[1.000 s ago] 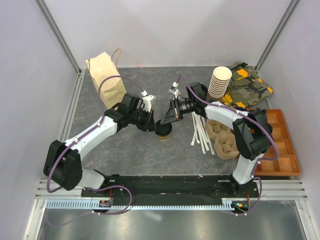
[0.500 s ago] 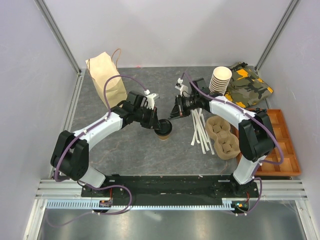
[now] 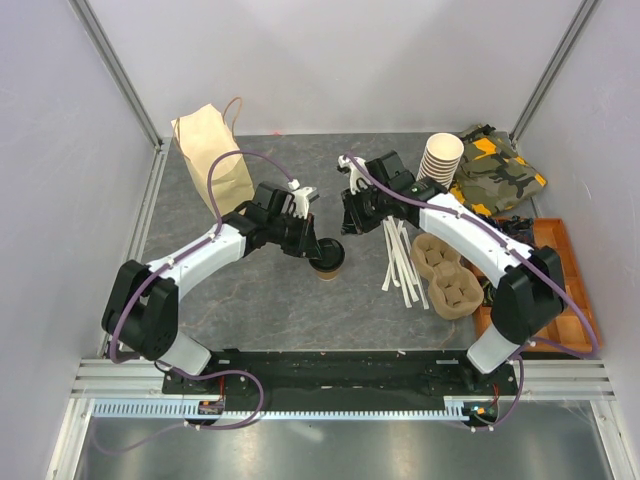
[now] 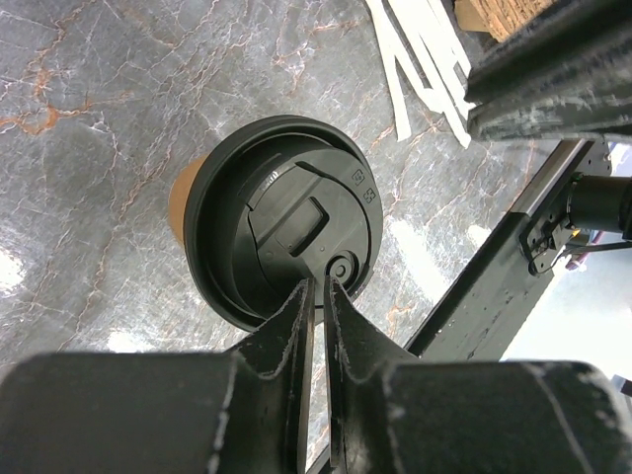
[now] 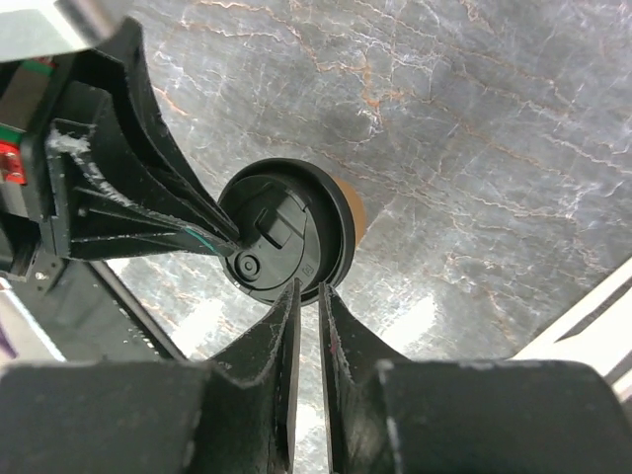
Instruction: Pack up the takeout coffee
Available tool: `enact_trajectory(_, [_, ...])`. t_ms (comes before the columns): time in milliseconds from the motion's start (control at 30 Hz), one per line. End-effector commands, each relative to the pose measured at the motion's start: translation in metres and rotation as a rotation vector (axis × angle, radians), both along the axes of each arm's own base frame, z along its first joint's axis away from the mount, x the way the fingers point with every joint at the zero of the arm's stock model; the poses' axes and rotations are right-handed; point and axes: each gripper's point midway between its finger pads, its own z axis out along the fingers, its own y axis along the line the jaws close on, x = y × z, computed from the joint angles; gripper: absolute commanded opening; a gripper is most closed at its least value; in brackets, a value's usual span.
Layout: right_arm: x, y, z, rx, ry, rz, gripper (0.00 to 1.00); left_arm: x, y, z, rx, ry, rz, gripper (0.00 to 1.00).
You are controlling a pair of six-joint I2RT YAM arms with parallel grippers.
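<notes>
The takeout coffee (image 3: pixel 327 260), a brown paper cup with a black lid (image 4: pixel 286 232), stands on the grey table near the middle. My left gripper (image 3: pixel 317 248) is over it. In the left wrist view its tips (image 4: pixel 318 284) are almost together on the lid's top near the rim, with nothing between them. My right gripper (image 3: pixel 350 218) hangs just behind and to the right of the cup, apart from it. In the right wrist view its jaws (image 5: pixel 308 288) show a narrow slit with nothing in it, and the lid (image 5: pixel 286 232) lies beyond the tips.
A brown paper bag (image 3: pixel 212 150) stands at the back left. White sticks (image 3: pixel 400 260) and a pulp cup carrier (image 3: pixel 445 272) lie right of the cup. A stack of lidless cups (image 3: pixel 438 165), a camouflage bag (image 3: pixel 497 170) and an orange tray (image 3: pixel 568 290) fill the right side.
My right gripper has drawn back from the cup toward the rear and its jaws have parted a little. The left gripper stays on the lid, and the cup has not moved.
</notes>
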Motion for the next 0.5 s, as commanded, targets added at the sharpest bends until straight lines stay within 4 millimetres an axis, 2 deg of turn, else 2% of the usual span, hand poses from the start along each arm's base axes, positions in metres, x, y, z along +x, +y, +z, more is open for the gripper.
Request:
enact_trajectory(0, [0.006,0.002,0.008,-0.037,-0.075,0.0,0.2,0.003,0.0,-0.01,0.028,0.022,0.023,0.15])
enact_trajectory(167, [0.002,0.016,-0.02,-0.015,-0.007,0.031,0.21,0.004,0.0,-0.015,0.035,0.032,0.022,0.14])
enact_trajectory(267, [-0.001,0.021,-0.043,-0.029,0.04,0.042,0.2,0.002,0.002,-0.02,0.047,0.04,0.022,0.14])
enact_trajectory(367, [-0.01,0.013,-0.081,-0.096,0.107,0.042,0.19,0.002,0.005,-0.025,0.064,0.048,0.027,0.12])
enact_trajectory(467, [-0.018,0.003,-0.106,-0.145,0.149,0.032,0.16,0.002,0.007,-0.032,0.084,0.065,0.033,0.11])
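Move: The lid on the cup is about 5 cm to the right hand's left, 2 cm back and 6 cm below its fingertips. From that hand the white straws lie some 15 cm to the right and level with it, down on the table; the spare lid is roughly 20 cm ahead and 13 cm right, and the cup holder 26 cm right and 4 cm back. The left hand is already at the lid's left rim, the lid's middle some 3 cm right, 2 cm ahead and 1 cm below. The right hand, its fingers nearly shut, first eases a little left above the cup, then drops quickly, about 5.5 cm down and 2 cm left in all, bringing its fingertips onto the right-hand side of the lid with hardly any turn of the wrist. The left hand practically stays put opposite, its nearly closed fingertips still resting on the lid's left edge. ##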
